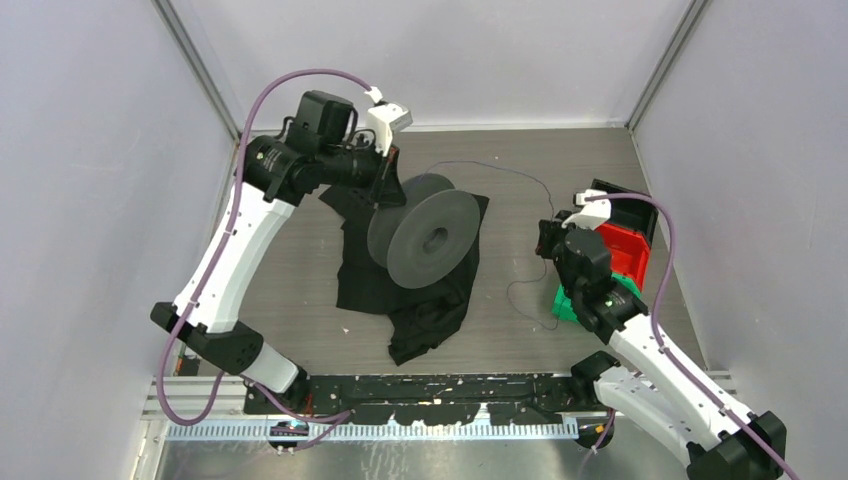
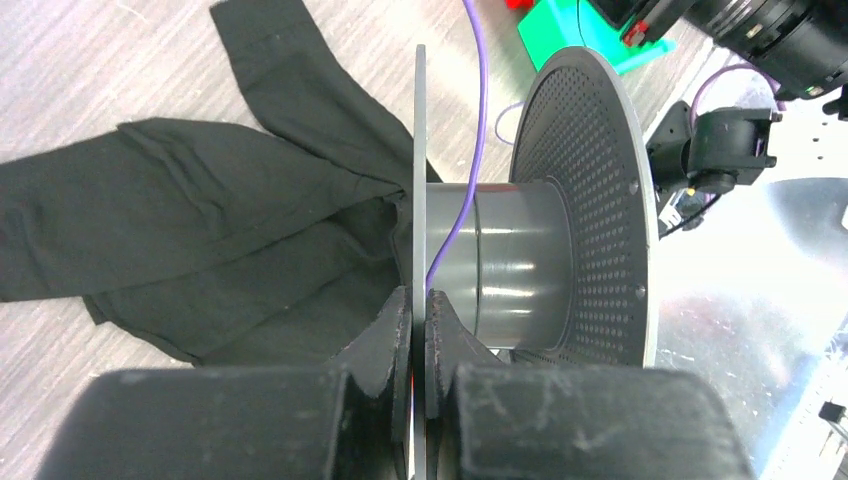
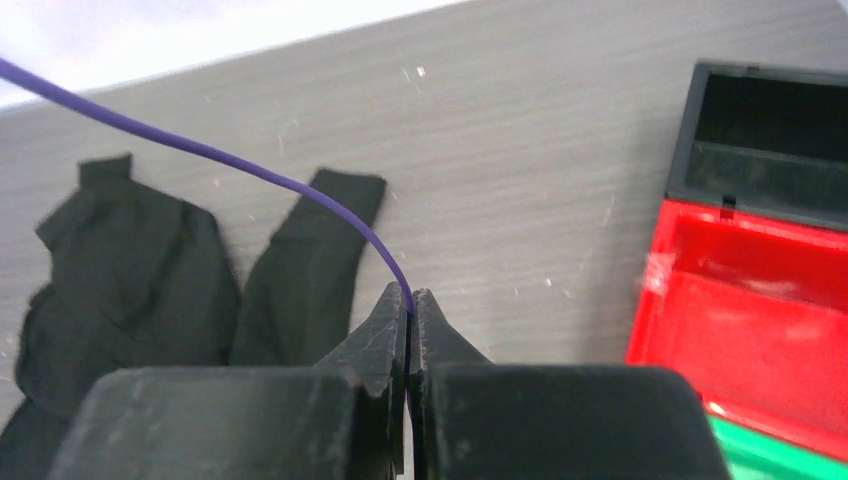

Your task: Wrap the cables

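Observation:
The cable (image 1: 505, 169) is a thin purple wire. It arcs from the grey spool (image 1: 430, 240) across the table to my right gripper (image 1: 547, 240), and a loose tail curls on the table below it. In the right wrist view my right gripper (image 3: 411, 293) is shut on the cable (image 3: 200, 150), which leaves the fingertips toward the upper left. My left gripper (image 1: 385, 185) is at the spool's far flange. In the left wrist view it (image 2: 420, 295) is shut on that thin flange edge, and the cable (image 2: 478, 130) runs over the hub (image 2: 520, 260).
The spool hangs from my left gripper above a crumpled black cloth (image 1: 360, 270) in the middle of the table. Stacked red (image 1: 625, 250), black (image 1: 620, 200) and green (image 1: 570, 305) bins stand at the right, close behind my right arm. Walls enclose the table on three sides.

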{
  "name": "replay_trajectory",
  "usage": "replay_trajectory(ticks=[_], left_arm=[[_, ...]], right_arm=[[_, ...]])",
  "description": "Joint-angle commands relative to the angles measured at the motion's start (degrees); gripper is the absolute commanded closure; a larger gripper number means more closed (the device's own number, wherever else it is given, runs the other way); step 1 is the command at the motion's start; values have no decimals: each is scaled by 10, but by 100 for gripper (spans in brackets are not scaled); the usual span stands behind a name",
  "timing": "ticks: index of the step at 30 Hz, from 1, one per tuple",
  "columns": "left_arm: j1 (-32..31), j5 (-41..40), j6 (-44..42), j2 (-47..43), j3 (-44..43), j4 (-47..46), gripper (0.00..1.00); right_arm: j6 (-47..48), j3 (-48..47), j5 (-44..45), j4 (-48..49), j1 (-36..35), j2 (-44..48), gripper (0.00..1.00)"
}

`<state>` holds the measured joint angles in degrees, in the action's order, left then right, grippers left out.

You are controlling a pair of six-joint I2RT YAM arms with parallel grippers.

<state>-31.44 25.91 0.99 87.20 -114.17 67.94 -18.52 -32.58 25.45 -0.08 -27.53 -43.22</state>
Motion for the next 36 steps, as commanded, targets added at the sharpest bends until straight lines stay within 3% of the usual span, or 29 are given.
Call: replay_trajectory(ticks=[1, 5, 13, 18, 21, 26, 29, 36], left_arm=[[14, 21, 10, -44, -9, -80, 100], [40, 39, 40, -60, 1, -118, 100], [81, -15, 136, -103, 66, -261, 100], [81, -145, 284, -171, 222, -489, 100], [81, -240, 325, -178, 255, -530, 100], [76, -330, 373, -162, 284, -570, 100], [64, -385, 384, -154, 304, -598, 100], [21, -494, 310, -118, 297, -620, 100]], right_arm=[[-36, -19, 7, -124, 0, -6, 100], [-58, -11, -6, -155, 0, -21, 100], [-105, -29, -63, -168, -14, -39, 99], [-156, -101, -39, -215, -68, -122, 99], [-161, -107, -25, -198, -114, -149, 99], [-153, -145, 10, -185, -213, -208, 100], [-149, -184, 25, -181, -263, -256, 99], [-74, -282, 64, -175, -379, -308, 99]])
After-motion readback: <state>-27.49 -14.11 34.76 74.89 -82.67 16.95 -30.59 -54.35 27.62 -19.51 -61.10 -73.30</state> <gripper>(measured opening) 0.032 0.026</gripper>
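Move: The left hand already pinches the spool by the rim of one flange, the spool's middle lying about 6 cm to its right, 3 cm nearer the base and 4 cm below; the black cloth's middle is some 35 cm beneath it, 2 cm back and 2 cm right. The right hand, already holding the cable, has the spool some 24 cm to its left, 6 cm back and 9 cm higher. From the right hand the cloth lies 27 cm left, 7 cm back and 22 cm down; the red bin is 13 cm right, 2 cm back and 20 cm below. Keeping its pinch on the cable, the right hand first dips about 7 cm and draws slightly back, then sweeps some 20 cm left over the cloth, easing farther back and swinging its fingers left, carrying the cable in beneath where the spool had hung. Meanwhile the left hand keeps hold of the flange and lifts the spool up and left, then swings it mainly forward, about 13 cm in all, turning some 55 degrees counter-clockwise, so that the spool goes out over the far side while the right hand passes on its near side. ##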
